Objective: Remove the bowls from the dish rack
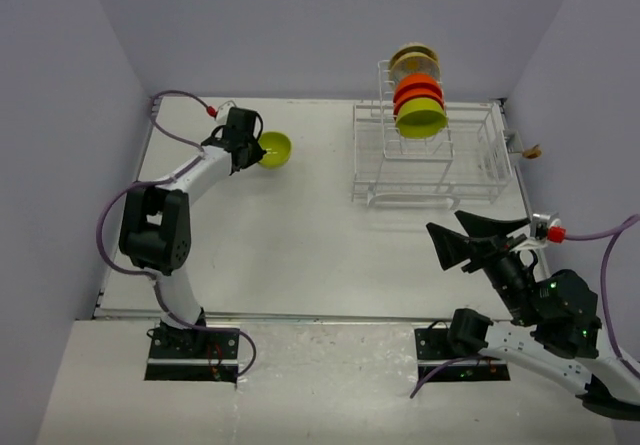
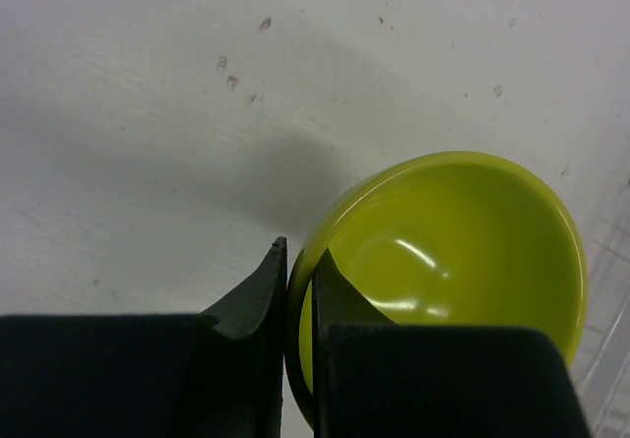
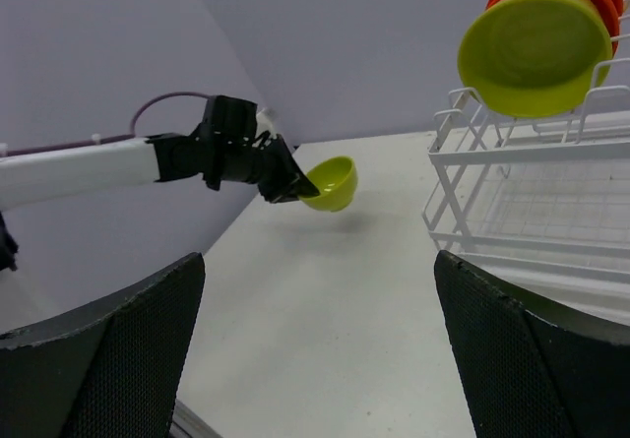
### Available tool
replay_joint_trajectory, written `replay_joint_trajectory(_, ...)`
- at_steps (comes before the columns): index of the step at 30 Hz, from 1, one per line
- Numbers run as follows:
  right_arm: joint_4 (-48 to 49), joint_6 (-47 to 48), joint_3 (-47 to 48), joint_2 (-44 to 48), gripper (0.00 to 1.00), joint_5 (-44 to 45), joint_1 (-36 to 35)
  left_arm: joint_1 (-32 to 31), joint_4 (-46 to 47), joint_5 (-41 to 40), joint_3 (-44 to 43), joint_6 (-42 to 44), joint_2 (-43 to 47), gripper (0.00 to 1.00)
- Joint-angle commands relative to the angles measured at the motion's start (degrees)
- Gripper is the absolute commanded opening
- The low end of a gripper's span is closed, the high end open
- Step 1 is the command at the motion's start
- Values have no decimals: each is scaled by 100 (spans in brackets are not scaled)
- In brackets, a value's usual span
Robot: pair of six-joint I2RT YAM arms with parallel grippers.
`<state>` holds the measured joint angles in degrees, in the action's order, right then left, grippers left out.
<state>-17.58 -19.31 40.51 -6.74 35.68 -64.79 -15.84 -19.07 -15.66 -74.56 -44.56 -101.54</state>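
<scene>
My left gripper [image 1: 247, 143] is shut on the rim of a lime-green bowl [image 1: 274, 149] at the table's far left. In the left wrist view its fingertips [image 2: 276, 261] pinch the bowl's wall [image 2: 463, 251], one inside and one outside. The right wrist view shows this bowl [image 3: 333, 182] hanging just above the table over its shadow. The white wire dish rack [image 1: 470, 170] stands at the far right. In its upright section sit two cream bowls [image 1: 413, 60], two orange-red bowls [image 1: 418, 90] and a second lime-green bowl [image 1: 421, 118]. My right gripper [image 1: 452, 233] is open and empty, near the rack's front.
Lilac walls close in the table on the left, back and right. A small tan object [image 1: 533, 151] sticks out of the right wall beside the rack. The rack's low basket [image 3: 551, 212] holds nothing that I can see.
</scene>
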Motion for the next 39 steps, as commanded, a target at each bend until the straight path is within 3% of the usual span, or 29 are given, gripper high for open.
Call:
replay_joint_trajectory(1,-350,-591,-9,41,99,27,2,282,501,229,-804,-246,-707,0)
replay_joint_trajectory(7,-710,-653,167,-379,99,140,2,713,887,722,-1068,-204,-1499,0)
replay_joint_trajectory(11,-1378,-968,299,-819,99,475,2,792,887,626,-1297,-80,-1676,0)
replay_joint_trajectory(15,-1371,-1145,255,-794,99,510,-7,793,852,626,-1368,-62,-1729,0)
replay_joint_trajectory(20,-1379,-1041,501,-1021,99,580,2,801,712,547,-1525,-1,-1852,4)
replay_joint_trajectory(24,-1371,-829,948,-1496,99,642,19,845,650,485,-1508,43,-1887,13)
replay_joint_trajectory(26,-1379,-846,1064,-1759,99,554,81,872,633,503,-1508,87,-1914,12)
replay_joint_trajectory(27,-1371,-881,1160,-1821,99,423,142,872,633,485,-1465,113,-1931,1)
replay_joint_trajectory(29,-1379,-960,1257,-1970,99,265,213,872,641,485,-1412,166,-1949,0)
replay_joint_trajectory(32,-1371,-1057,1371,-2233,99,-122,467,889,624,450,-1350,210,-1949,13)
replay_joint_trajectory(37,-1091,-1110,1574,-2788,99,-1411,1327,898,659,458,-1289,272,-1914,20)
replay_joint_trajectory(38,-1011,-1136,1565,-2867,99,-1580,1425,898,659,493,-1289,272,-1922,25)
replay_joint_trajectory(39,-906,-1232,1556,-2998,99,-1712,1582,907,650,563,-1289,272,-1914,43)
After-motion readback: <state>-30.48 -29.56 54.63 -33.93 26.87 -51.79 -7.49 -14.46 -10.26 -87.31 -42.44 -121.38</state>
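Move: The held green bowl's clear patch of table lies about 8 cm ahead of the left hand, roughly level sideways and 11 cm below; the dish rack's middle is some 45 cm to the right and 4 cm farther out. For the right hand, the green bowl still racked lies about 27 cm ahead, 4 cm right and 10 cm below; the red bowls stand some 6 cm beyond it. The green bowl, still pinched by its left rim, is carried by the left hand down about 7 cm, forward and a little left to the table; after a small lift and nudge forward it is lowered again and the fingers part slightly around the rim. The empty, open right hand dips, rises partway, then reaches forward and left towards the rack, tipping some 15 degrees down. ##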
